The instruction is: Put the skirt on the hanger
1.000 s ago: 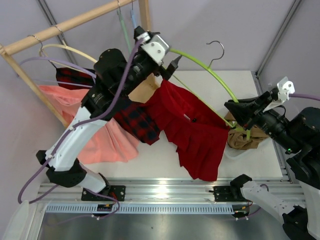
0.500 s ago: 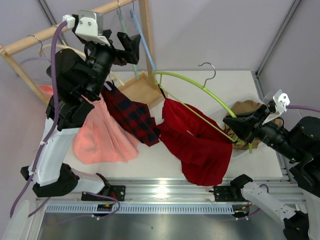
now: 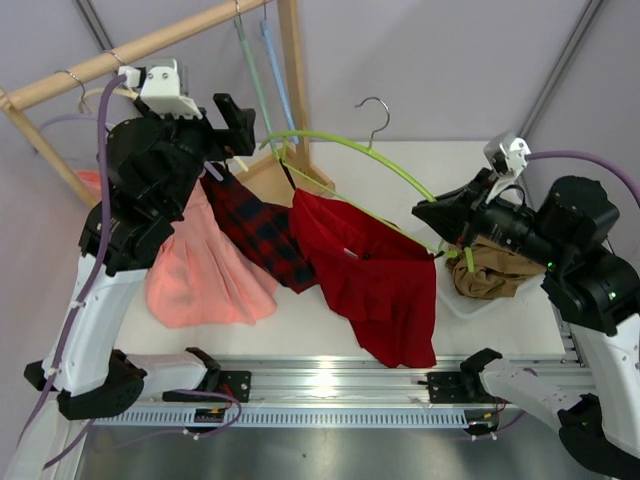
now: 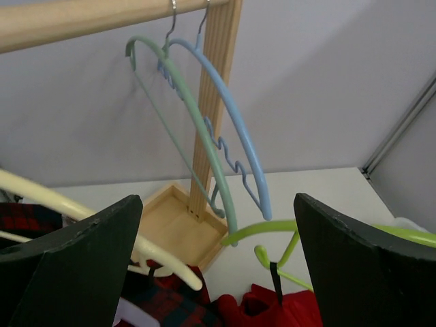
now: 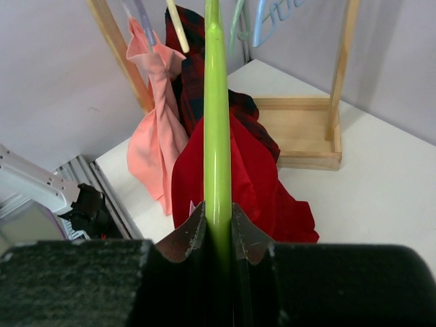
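Observation:
The lime-green hanger [image 3: 330, 137] with its silver hook [image 3: 375, 105] is held in the air over the table. My right gripper [image 3: 432, 215] is shut on its right end; in the right wrist view the green bar [image 5: 216, 122] runs straight out from between the closed fingertips [image 5: 218, 228]. The deep-red skirt [image 3: 375, 285] hangs from the hanger's lower bar by black loops, its hem drooping toward the table. My left gripper [image 3: 235, 115] is open and holds nothing, raised beside the wooden rack; the hanger's left tip [image 4: 272, 235] and the skirt's top [image 4: 272, 306] show between its fingers [image 4: 68, 266].
A wooden rack [image 3: 150, 45] with a box base [image 4: 170, 225] carries a light-blue hanger [image 4: 238, 143], a pale green one [image 4: 197, 122] and a cream one [image 4: 82, 204]. A plaid skirt [image 3: 255, 225] and a salmon skirt [image 3: 200, 270] hang at left. Tan cloth [image 3: 495, 275] lies at right.
My left gripper has swung left, toward the rack. My right gripper has carried the hanger and skirt left and toward the rack.

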Tool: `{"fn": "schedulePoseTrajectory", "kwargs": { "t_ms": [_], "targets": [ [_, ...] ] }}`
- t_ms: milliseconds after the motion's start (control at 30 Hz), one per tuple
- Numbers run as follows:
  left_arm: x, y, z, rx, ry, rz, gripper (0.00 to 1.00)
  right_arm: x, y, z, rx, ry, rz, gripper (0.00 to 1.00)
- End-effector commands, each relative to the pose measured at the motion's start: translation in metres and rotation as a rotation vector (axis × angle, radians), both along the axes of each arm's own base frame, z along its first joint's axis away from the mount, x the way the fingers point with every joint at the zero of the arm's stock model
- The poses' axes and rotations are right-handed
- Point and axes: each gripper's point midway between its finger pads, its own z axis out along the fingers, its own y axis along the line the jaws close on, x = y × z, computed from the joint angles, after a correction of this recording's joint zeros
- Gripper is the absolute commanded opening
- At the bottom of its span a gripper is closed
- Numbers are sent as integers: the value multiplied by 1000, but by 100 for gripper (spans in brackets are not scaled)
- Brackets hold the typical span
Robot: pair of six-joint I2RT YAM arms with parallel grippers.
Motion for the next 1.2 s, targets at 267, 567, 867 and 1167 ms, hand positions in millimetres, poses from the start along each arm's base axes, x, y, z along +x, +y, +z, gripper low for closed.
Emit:
{"fn": "schedulePoseTrajectory", "kwargs": {
  "t_ms": [267, 567, 867, 1167],
  "targets": [
    [-35, 40, 3, -81, -43, 27, 99, 53, -3, 58, 93, -167, -181, 0],
    [-38, 54, -3, -53, -41, 70, 99, 60, -8, 73, 51, -211, -227, 0],
    [-34, 52, -16, -54, -28, 63, 99, 62, 22, 66, 84, -262, -92, 0],
    [-51, 62, -17, -72, -55, 68, 100, 75, 49, 95, 110, -361, -28, 0]
  ]
}}
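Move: The rack's rail by the teal and blue hanger hooks is where the green hanger with the skirt is headed: from the right hand some 35 cm ahead, 26 cm left and 18 cm higher. The teal hanger's free end hangs about 23 cm ahead, 24 cm left and slightly higher; the skirt hangs 7 cm ahead, 9 left, some 20 below. The green hanger's left tip lies roughly 8 cm ahead, 5 right and 7 below the empty left hand, the yellow hanger's end 6 ahead, 2 right, 7 below. The green hanger, with the skirt hanging from it, is carried about 9 cm forward and then also some 4 cm left towards the rack by the right hand, which keeps its pinch near the hanger's right end. Fingers wide open and empty, the left hand draws off about 5 cm left and 4 cm back from its place before the rack, then sinks some 3 cm. ##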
